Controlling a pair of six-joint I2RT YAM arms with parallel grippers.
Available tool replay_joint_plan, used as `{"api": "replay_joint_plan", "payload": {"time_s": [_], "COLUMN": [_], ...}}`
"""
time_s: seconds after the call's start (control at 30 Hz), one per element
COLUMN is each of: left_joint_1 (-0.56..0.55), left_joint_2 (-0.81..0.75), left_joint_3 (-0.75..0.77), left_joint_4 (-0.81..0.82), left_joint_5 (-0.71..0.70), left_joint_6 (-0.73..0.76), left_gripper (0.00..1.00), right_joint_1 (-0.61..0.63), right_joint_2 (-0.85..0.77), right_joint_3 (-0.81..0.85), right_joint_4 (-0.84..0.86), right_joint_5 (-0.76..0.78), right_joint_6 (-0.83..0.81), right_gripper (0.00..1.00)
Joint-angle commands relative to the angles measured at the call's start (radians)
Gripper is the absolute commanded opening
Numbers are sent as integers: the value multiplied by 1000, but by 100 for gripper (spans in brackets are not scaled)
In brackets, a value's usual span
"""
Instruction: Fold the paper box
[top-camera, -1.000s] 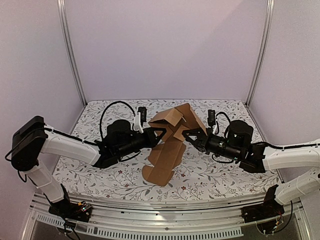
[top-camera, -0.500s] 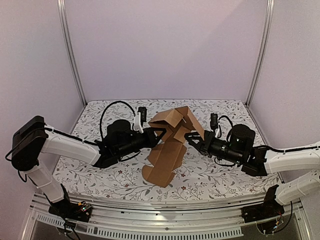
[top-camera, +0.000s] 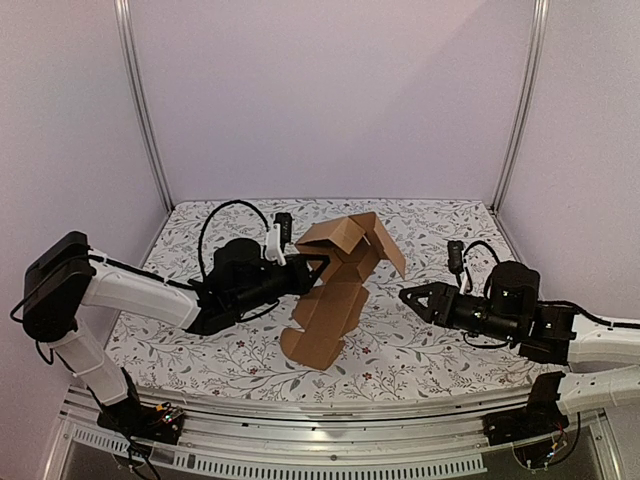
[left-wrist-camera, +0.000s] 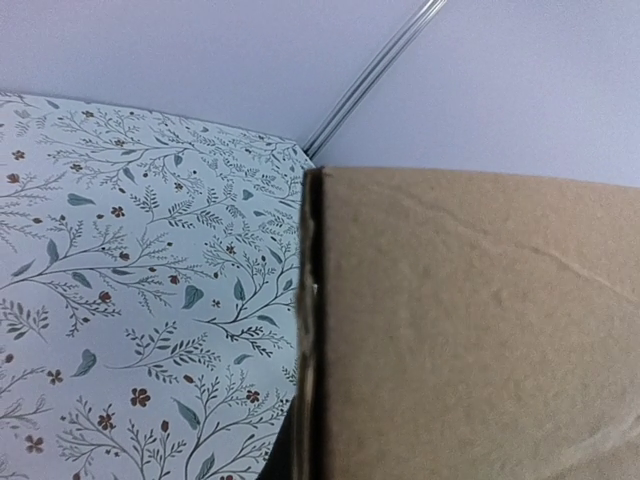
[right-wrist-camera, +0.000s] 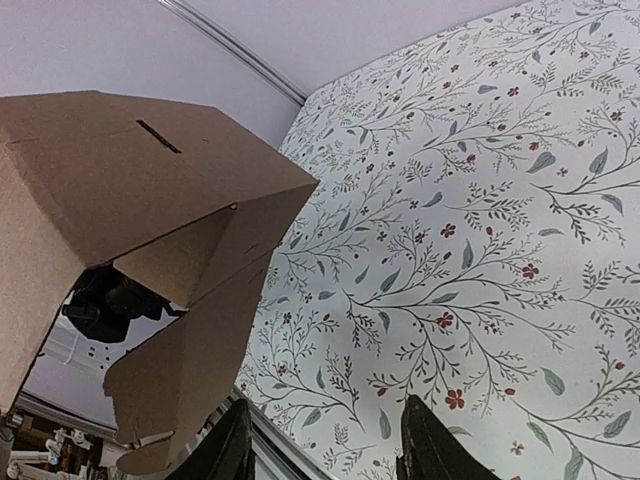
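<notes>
The paper box (top-camera: 335, 285) is a brown cardboard sheet, half raised, with upper flaps standing and a long panel trailing toward the near edge. My left gripper (top-camera: 318, 268) is shut on an edge of its left side; in the left wrist view the cardboard (left-wrist-camera: 480, 330) fills the right half and hides the jaws. My right gripper (top-camera: 408, 295) stands open, apart from the box, to its right. In the right wrist view its dark fingertips (right-wrist-camera: 425, 445) frame bare cloth, and the box (right-wrist-camera: 140, 200) hangs at the left.
A floral tablecloth (top-camera: 430, 350) covers the table. White walls with metal corner posts (top-camera: 145, 110) close off the back and both sides. A metal rail (top-camera: 330, 415) runs along the near edge.
My right gripper let go of the box's right flaps, opened and drew back to the right. The box sagged slightly. The left arm stayed put.
</notes>
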Motion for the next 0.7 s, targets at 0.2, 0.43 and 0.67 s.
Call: {"api": "replay_joint_plan", "payload": {"time_s": [0.2,0.43,0.67], "left_joint_1": [23,24,25], "left_joint_2": [-62,-72,-53], "left_joint_3": [-10,-7,9], "left_joint_4": [-88,-126,-143], "left_joint_5": [6,58,117], "left_joint_6": [115,149,154], "left_gripper": [0,0,0], "right_joint_1": [-6,-7,-8], "right_joint_2": [-192,-130,-41], "right_joint_3": [214,381,493], "right_joint_4": [-551,-671,-687], "right_joint_5": [36,-120,-192], "right_joint_6": [-375,-549,-601], "right_gripper": [50,49,49]}}
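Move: The box's loose right-hand panel lies about 11 cm ahead of the empty right hand, 5 cm to its left and some 3 cm higher; from the left hand, still gripping the box, it is roughly 13 cm to the right and 2 cm ahead. The folded box body is about 13 cm ahead and 14 cm left of the right hand, and the hanging tail panel is level ahead with that hand, some 18 cm left and 8 cm lower. The right hand, already free of the box, first carries on to its right and slightly back by about 3 cm, then climbs steeply beside the loose right-hand panel to some 9 cm above its start, still easing back, while it rolls around its fingers by about 30 degrees, counter-clockwise seen from behind the hand, with the fingers staying half open and touching nothing. The left hand keeps the box pinched in the air between its shut fingers, tilting it by several degrees with its own left side rising and drawing it back about a centimetre. ##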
